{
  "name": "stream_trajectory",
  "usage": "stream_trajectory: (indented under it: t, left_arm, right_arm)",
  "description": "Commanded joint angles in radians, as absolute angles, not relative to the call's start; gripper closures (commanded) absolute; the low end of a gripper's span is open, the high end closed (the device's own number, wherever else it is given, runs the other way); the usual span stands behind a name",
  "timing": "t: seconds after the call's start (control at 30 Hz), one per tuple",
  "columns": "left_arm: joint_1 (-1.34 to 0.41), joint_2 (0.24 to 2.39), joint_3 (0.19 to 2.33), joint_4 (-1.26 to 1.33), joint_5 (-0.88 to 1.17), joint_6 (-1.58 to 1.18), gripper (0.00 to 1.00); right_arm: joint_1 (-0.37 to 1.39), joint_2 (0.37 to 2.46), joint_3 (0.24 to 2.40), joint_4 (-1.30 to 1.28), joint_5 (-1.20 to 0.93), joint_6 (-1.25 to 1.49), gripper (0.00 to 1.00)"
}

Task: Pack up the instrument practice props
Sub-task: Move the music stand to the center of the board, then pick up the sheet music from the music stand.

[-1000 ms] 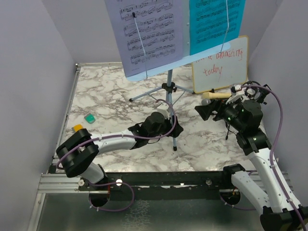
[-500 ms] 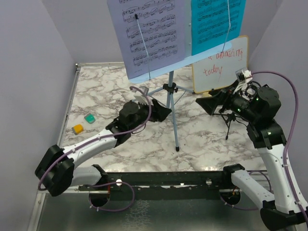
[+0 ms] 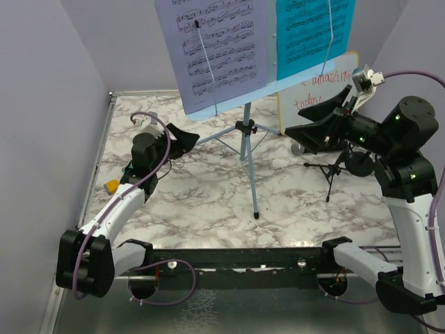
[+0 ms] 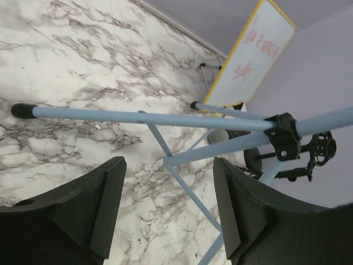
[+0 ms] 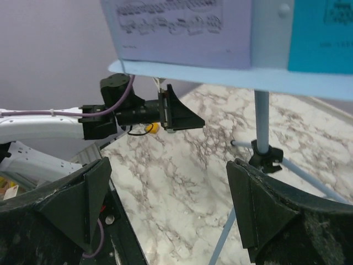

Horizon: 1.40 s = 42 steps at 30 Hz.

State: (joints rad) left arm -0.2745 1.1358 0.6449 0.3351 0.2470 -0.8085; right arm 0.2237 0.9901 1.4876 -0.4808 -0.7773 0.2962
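The light-blue music rack (image 3: 245,149) stands mid-table on tripod legs (image 4: 143,117), its ledge (image 5: 220,77) high up. A printed music sheet (image 3: 212,49) and a cyan sheet (image 3: 309,35) rest on it. A cream microphone on a small tripod (image 3: 332,170) stands right of the rack, also seen past the hub (image 4: 320,149). My left gripper (image 3: 182,136) is open and empty, left of the tripod legs and apart from them (image 4: 168,207). Raised on the rack's right, my right gripper (image 3: 313,125) is open and empty, facing the pole (image 5: 261,118) from a distance (image 5: 171,204).
A wood-framed whiteboard (image 3: 316,90) with red writing leans at the back right, behind my right gripper. An orange block (image 3: 111,186) and a green block (image 3: 127,169) lie at the left, by my left arm. Purple walls enclose the table on three sides.
My left arm swung back and left, away from the rack's front leg. My right arm rose and moved back toward the whiteboard, now covering the spot beside it.
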Motion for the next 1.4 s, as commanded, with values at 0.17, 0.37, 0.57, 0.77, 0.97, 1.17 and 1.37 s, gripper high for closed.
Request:
stream_trajectory:
  t: [0.17, 0.37, 0.57, 0.77, 0.97, 1.17, 1.37]
  left_arm:
    - [-0.175, 1.076, 0.972, -0.006, 0.194, -0.682, 0.30]
    - [-0.170, 1.023, 1.187, -0.169, 0.052, -0.577, 0.30]
    - [-0.172, 0.997, 1.387, -0.279, 0.052, -0.476, 0.29]
    - [-0.183, 0.973, 1.492, -0.320, 0.119, -0.441, 0.28]
    - [-0.216, 0.970, 1.553, -0.304, 0.209, -0.457, 0.27]
    - [-0.238, 0.988, 1.542, -0.193, 0.396, -0.519, 0.26]
    - [-0.254, 1.022, 1.568, -0.168, 0.434, -0.534, 0.26]
  right_arm:
    - [0.400, 1.164, 1.783, -0.516, -0.806, 0.296, 0.10]
    - [0.546, 1.289, 1.892, -0.462, -0.728, 0.295, 0.15]
    - [0.594, 1.382, 1.944, -0.360, -0.686, 0.322, 0.19]
    - [0.671, 1.476, 2.017, -0.325, -0.672, 0.308, 0.21]
    - [0.699, 1.546, 2.081, -0.286, -0.666, 0.310, 0.24]
    - [0.706, 1.611, 2.155, -0.252, -0.672, 0.329, 0.30]
    - [0.706, 1.683, 2.246, -0.243, -0.654, 0.343, 0.39]
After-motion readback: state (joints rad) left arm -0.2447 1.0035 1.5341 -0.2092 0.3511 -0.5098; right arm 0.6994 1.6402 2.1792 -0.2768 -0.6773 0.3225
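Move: The music stand's left page holder, taken at its middle, is some 26 cm to the right hand's left, about 6 cm ahead and 13 cm above it. The stand's right page holder lies 14 cm ahead, 5 cm to the right and 13 cm up. The black tripod collar sits 18 cm ahead, 15 cm to the left and about 25 cm lower. From the left hand the left page holder is about 36 cm higher, 11 cm right and 6 cm back. Leftward across the front of the desk the right hand sweeps, about 18 cm, climbing 10 cm towards the left page holder while turning some 20 degrees counter-clockwise and partly narrowing its fingers. The left hand climbs about 32 cm towards the desk's left side, edging forward, then drawing back and tipping its still-open fingers up some 35 degrees. No grip on the stand is visible. ##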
